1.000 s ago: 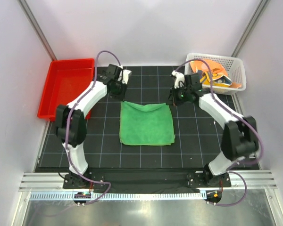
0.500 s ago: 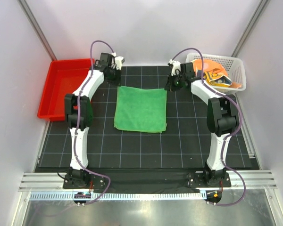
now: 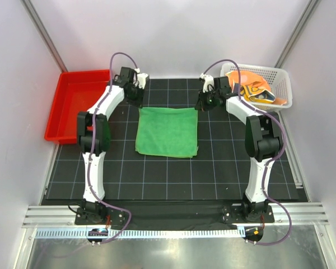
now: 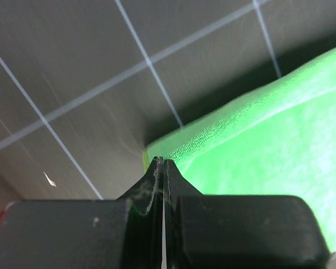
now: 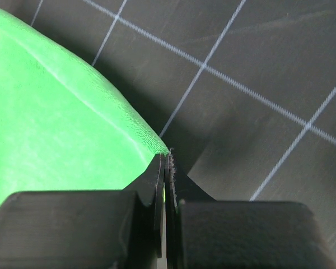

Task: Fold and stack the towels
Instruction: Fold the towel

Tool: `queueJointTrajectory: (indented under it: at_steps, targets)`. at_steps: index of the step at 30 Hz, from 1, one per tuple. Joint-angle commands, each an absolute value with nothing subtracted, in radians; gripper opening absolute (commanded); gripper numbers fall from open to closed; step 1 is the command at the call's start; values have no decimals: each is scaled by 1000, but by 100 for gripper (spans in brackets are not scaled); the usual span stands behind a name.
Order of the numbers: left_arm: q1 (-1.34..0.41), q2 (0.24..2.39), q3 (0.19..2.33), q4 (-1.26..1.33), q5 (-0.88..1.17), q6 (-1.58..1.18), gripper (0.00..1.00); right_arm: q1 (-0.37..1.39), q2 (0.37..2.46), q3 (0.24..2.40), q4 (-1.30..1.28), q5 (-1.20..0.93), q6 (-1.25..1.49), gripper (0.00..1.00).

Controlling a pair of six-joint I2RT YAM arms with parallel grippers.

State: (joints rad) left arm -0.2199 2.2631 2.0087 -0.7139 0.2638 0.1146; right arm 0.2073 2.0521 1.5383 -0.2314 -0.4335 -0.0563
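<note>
A plain green towel (image 3: 167, 131) lies spread flat on the black gridded mat, one of the towels. My left gripper (image 3: 139, 102) is shut on its far left corner; in the left wrist view the pinched tips (image 4: 161, 163) meet the green towel (image 4: 269, 145) right at that corner. My right gripper (image 3: 199, 105) is shut on the far right corner, and in the right wrist view the green towel (image 5: 50, 129) runs into the closed tips (image 5: 167, 158). Orange and yellow towels (image 3: 251, 88) lie crumpled in the white basket.
The white mesh basket (image 3: 284, 92) stands at the far right of the mat. A red plastic tray (image 3: 78, 106) sits off the mat's far left corner. Both arms are stretched out toward the far edge, near the back wall.
Both arms have reached farther back, drawing the towel's far edge away from me and pulling it flat. Over the last half second both grippers moved a little.
</note>
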Motion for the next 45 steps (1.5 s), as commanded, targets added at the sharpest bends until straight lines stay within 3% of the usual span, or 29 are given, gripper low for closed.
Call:
queueJointTrajectory:
  at_steps: [1,22,45]
  targets:
    - [-213,2133,1953,-706,248,133,0,210,1936,1508,-216,-453,-69,1]
    - [-225,1799,1487,-640,311,6,0,278,1579,1045,-153,-420,64,1]
    - [-267,1629,1233,-630,288,-55,0,321,1391,848,-175,-342,173,1]
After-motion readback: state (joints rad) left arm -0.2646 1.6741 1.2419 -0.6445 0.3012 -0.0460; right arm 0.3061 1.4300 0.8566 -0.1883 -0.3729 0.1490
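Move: Behind the left hand, roughly 26 cm back towards the robot and 2 cm to its left, lies the green towel's near left corner, some 7 cm lower. The right hand has the near right corner about 27 cm back and 1 cm to its left, similarly low. Both hands already pinch the raised far corners. The red bin's middle is about 37 cm left of the left hand, level with it; the white basket's is about 35 cm right of the right hand and 13 cm farther out. Drawing back together towards the robot, both hands keep their pinch on the green towel's far corners and carry that edge some 17–18 cm over the lower part towards the near edge. They rise a couple of centimetres early, then sink slightly, while the fingers tip 5 to 10 degrees further down. ##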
